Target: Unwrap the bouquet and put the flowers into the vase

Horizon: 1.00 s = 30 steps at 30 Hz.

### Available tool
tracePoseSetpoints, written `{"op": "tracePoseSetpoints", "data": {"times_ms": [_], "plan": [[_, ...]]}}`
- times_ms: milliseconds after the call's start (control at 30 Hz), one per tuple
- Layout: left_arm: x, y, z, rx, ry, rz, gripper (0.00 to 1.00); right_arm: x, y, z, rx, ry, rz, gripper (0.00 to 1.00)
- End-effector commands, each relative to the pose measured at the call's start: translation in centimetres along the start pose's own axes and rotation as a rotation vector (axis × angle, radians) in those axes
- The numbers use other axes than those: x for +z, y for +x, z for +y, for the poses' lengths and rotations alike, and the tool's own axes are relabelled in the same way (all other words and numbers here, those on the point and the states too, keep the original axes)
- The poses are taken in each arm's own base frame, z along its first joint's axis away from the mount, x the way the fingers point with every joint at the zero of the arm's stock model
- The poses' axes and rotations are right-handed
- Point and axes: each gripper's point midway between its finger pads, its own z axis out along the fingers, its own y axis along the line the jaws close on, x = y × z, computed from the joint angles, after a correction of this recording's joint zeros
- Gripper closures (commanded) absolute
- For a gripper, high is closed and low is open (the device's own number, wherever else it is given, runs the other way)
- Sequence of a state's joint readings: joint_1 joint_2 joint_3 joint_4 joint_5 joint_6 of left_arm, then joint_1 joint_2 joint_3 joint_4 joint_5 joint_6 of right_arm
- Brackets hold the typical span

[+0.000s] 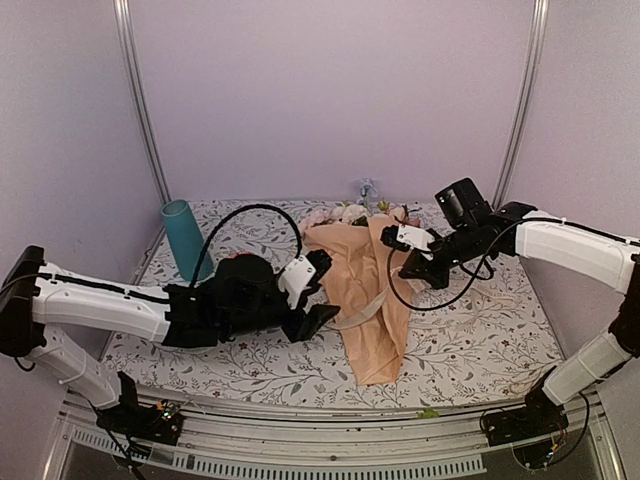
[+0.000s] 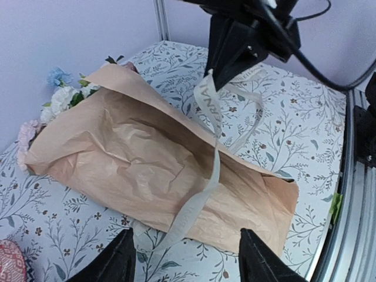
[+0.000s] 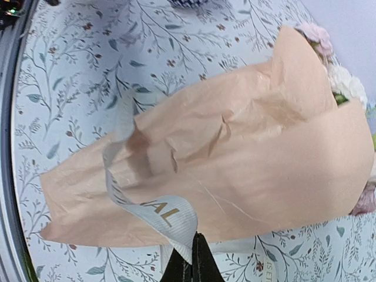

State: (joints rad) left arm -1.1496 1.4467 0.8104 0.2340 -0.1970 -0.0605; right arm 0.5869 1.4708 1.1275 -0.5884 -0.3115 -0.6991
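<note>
The bouquet point(image 1: 368, 300) lies on the table in peach paper, its narrow end toward the arms. Pink, cream and blue flowers point(image 1: 343, 213) poke out of its far end, also showing in the left wrist view point(image 2: 61, 98). A pale ribbon point(image 3: 167, 216) with gold lettering loops over the wrap point(image 3: 252, 164). My right gripper point(image 3: 194, 254) is shut on that ribbon and holds it lifted above the paper point(image 2: 141, 158). My left gripper point(image 1: 325, 292) stands open beside the bouquet's left side, nothing between its fingers point(image 2: 117, 261). The teal vase point(image 1: 182, 240) stands upright at the back left.
A red patterned dish point(image 2: 8, 262) sits just left of my left gripper. A loose green leaf point(image 1: 428, 412) lies by the table's front rail point(image 1: 330, 440). Walls and metal posts point(image 1: 140, 100) close in the back and sides.
</note>
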Motion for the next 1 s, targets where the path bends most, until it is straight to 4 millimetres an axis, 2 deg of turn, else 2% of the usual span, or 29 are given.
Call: {"op": "tracePoseSetpoints", "data": {"times_ms": [0,67,167,233,333,367,433,533,633,767,867,967], "plan": [[-2.8,-2.5,4.1,-0.029,-0.164,-0.086,0.40,-1.2,-5.6,5.0,-0.111,-0.156,-0.089,0.97],[-4.1,-3.0,5.7,-0.048,-0.218,-0.101,0.40,-0.6,-9.0,6.4,-0.191,-0.174,-0.119,0.97],[-5.9,-3.4,7.7,-0.056,-0.296,-0.106,0.40,2.4,-12.5,8.2,-0.284,-0.194,-0.112,0.97],[-7.2,-3.5,8.8,-0.077,-0.358,-0.112,0.41,5.1,-14.3,9.5,-0.322,-0.216,-0.107,0.98],[-9.2,-3.2,10.1,-0.130,-0.413,-0.137,0.42,9.4,-15.7,11.3,-0.344,-0.264,-0.096,0.96],[-9.8,-3.0,10.3,-0.144,-0.420,-0.145,0.43,10.5,-15.9,11.8,-0.337,-0.286,-0.091,0.89],[-10.7,-2.6,10.7,-0.171,-0.438,-0.156,0.44,11.5,-16.4,12.3,-0.306,-0.325,-0.084,0.69],[-11.5,-2.2,11.0,-0.183,-0.447,-0.167,0.45,10.5,-17.2,12.1,-0.290,-0.308,-0.119,0.50],[-11.4,-2.1,11.3,-0.156,-0.457,-0.170,0.45,8.2,-16.5,11.4,-0.306,-0.254,-0.139,0.35],[-9.3,-2.3,10.8,-0.121,-0.398,-0.144,0.44,6.4,-13.2,9.4,-0.264,-0.202,-0.094,0.32],[-6.9,-2.6,9.6,-0.093,-0.324,-0.128,0.44,5.5,-9.4,6.9,-0.173,-0.166,-0.043,0.32],[-4.3,-2.8,8.3,-0.067,-0.257,-0.110,0.44,4.7,-4.2,4.3,-0.050,-0.131,0.016,0.35]]}}
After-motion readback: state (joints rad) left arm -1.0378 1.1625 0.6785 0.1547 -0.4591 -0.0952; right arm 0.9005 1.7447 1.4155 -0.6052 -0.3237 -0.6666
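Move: The right hand holds the ribbon's raised end. It goes for the bare table to the left of the bouquet, about 27 cm to its left, 7 cm back and 15 cm below. On the way lies the wrapping's middle, some 9 cm left, 3 cm ahead and 13 cm below; the flower heads are about 9 cm left and 27 cm ahead. From the left hand, empty and open, that patch lies roughly 8 cm left, 1 cm ahead and 17 cm below. Still pinching the ribbon, the right hand sweeps it left past the bouquet's wrapping in a shallow arc, about 23 cm, rising some 6 cm then sinking again and drawing back a little. There the fingers open wide and let go of it, and the hand heads back right about 9 cm. Meanwhile the empty left hand clears off leftward some 13 cm, rising then dipping, and eases back a few centimetres. ##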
